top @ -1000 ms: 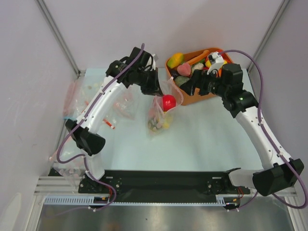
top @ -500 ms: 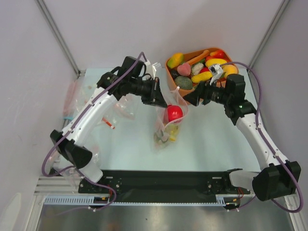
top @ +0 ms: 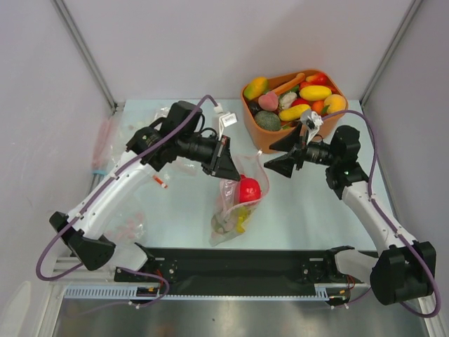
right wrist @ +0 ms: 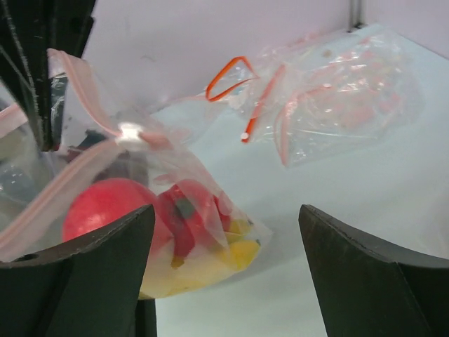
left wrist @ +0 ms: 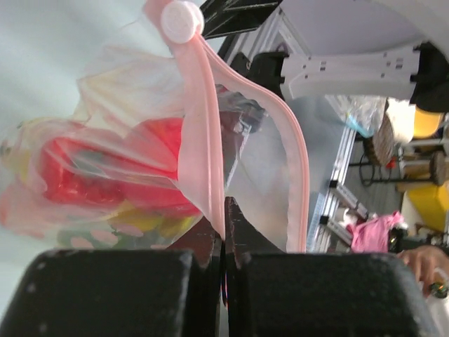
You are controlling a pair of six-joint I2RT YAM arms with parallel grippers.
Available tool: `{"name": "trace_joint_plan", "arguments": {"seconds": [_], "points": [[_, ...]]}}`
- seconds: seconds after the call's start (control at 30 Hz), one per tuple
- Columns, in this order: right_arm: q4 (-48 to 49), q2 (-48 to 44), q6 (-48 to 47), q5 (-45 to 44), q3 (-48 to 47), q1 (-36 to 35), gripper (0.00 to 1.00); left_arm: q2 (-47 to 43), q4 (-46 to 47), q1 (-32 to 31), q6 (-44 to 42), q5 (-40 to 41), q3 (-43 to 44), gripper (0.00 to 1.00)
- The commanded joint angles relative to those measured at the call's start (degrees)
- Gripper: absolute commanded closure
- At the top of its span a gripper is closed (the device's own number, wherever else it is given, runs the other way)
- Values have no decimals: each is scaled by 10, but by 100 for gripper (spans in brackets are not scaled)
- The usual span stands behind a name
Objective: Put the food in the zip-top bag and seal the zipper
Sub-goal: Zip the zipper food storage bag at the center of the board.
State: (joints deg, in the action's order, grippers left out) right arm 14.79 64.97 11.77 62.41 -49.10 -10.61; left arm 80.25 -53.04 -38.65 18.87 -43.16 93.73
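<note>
The zip-top bag (top: 231, 207) hangs slanted over the table's middle, its bottom clear of the surface. My left gripper (top: 226, 163) is shut on its pale pink zipper (left wrist: 200, 133), with the fingertips (left wrist: 235, 225) pinched on one side of the strip; the mouth gapes. Inside lies food: a red round piece (top: 249, 189) over yellow pieces (top: 242, 219). My right gripper (top: 278, 159) stands open and holds nothing, just right of the bag's mouth. In the right wrist view the bag (right wrist: 189, 232) and its red food (right wrist: 98, 210) sit ahead of the right gripper (right wrist: 226, 221).
The orange tub (top: 248, 107) with several more toy fruits stands at the back right, behind my right gripper. Other clear bags lie at the left (top: 105, 144), near the left arm (top: 184, 151) and at the near left (top: 130, 225). Orange-red-stripped bags (right wrist: 330, 105) show behind.
The left arm has carried the bag toward the near side. The right gripper has come away from the tub, lower and nearer, beside the bag's mouth. The red piece is still near the bag's mouth.
</note>
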Motion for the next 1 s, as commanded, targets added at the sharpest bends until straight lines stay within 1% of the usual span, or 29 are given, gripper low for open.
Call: {"name": "trace_joint_plan", "arguments": {"seconds": [0.0, 0.07, 0.1, 0.13, 0.17, 0.27, 0.3, 0.33, 0.37, 0.4, 0.43, 0.47, 0.5, 0.53, 0.57, 0.6, 0.63, 0.67, 0.7, 0.73, 0.77, 0.83, 0.9, 0.93, 0.97], "points": [[57, -20, -68, 74, -9, -26, 11, 1, 11, -34, -59, -4, 22, 100], [-2, -15, -103, 96, -28, -41, 12, 17, 4, -50, -73, 1, 41, 100], [-18, -13, -132, 100, -32, -46, 12, 22, 0, -56, -76, 1, 46, 100], [-37, -10, -141, 103, -35, -49, 14, 26, -3, -63, -81, 0, 51, 99], [-35, -9, -145, 107, -34, -49, 14, 27, -6, -70, -91, 2, 55, 100], [0, -6, -124, 157, -29, -51, 15, 23, -22, -94, -110, 18, 51, 100], [5, -5, -120, 167, -33, -54, 22, 22, -22, -95, -111, 17, 49, 100], [5, -5, -120, 174, -35, -57, 33, 18, -23, -95, -111, 15, 46, 100], [3, -5, -124, 190, -35, -60, 50, 16, -22, -95, -111, 18, 45, 100], [-5, -7, -133, 194, -40, -65, 76, 14, -23, -95, -111, 23, 47, 100], [-37, -10, -160, 196, -48, -69, 86, 13, -24, -95, -113, 26, 50, 100], [-60, -11, -181, 198, -53, -71, 93, 12, -25, -95, -117, 28, 56, 100], [-81, -12, -196, 199, -58, -71, 97, 11, -28, -95, -118, 43, 58, 100], [-110, -13, -207, 200, -66, -71, 100, 11, -29, -95, -118, 54, 61, 100], [-115, -14, -212, 197, -68, -71, 100, 16, -42, -95, -124, 66, 71, 98], [-115, -16, -207, 197, -71, -71, 100, 18, -50, -95, -126, 105, 76, 95], [-108, -18, -199, 195, -72, -71, 100, 20, -57, -95, -127, 125, 81, 91], [-93, -18, -153, 176, -75, -71, 100, 24, -68, -95, -131, 143, 93, 82], [-70, -18, -115, 168, -76, -71, 100, 28, -69, -95, -132, 155, 100, 78], [-35, -18, -80, 160, -78, -69, 100, 31, -72, -95, -134, 179, 106, 77], [-35, -20, -61, 141, -87, -67, 100, 36, -75, -95, -135, 191, 125, 76], [-61, -23, -47, 135, -96, -66, 100, 53, -86, -95, -139, 213, 144, 76], [-79, -37, -47, 103, -103, -67, 100, 67, -94, -95, -137, 235, 171, 74], [-91, -41, -42, 90, -103, -67, 100, 80, -97, -95, -138, 251, 181, 66], [-99, -51, -34, 36, -103, -66, 100, 83, -95, -96, -139, 259, 202, 60]]}}
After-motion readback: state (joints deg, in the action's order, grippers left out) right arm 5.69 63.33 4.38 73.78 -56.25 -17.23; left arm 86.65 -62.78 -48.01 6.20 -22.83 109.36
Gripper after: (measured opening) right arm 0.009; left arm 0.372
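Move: The right hand, open and pointing left, has the bag's white zip slider about 4 cm back, 4 cm to its left and a little higher. The red food inside the bag is roughly 7 cm back, 6 cm left and 10 cm below it; the orange bin stands some 17 cm ahead, 7 cm right and well below. From the left hand, already shut on the bag rim, the slider lies about 5 cm ahead, 7 cm right and slightly above. Back and a little left, the right hand sweeps about 7 cm while turning some 25 degrees counter-clockwise, shuts on the zip beside the slider, then lifts a few centimetres with it. The left hand carries its rim grip some 4 cm back and to the right, then reverses forward and up about 5 cm, tipping and opening part-way around the strip. ##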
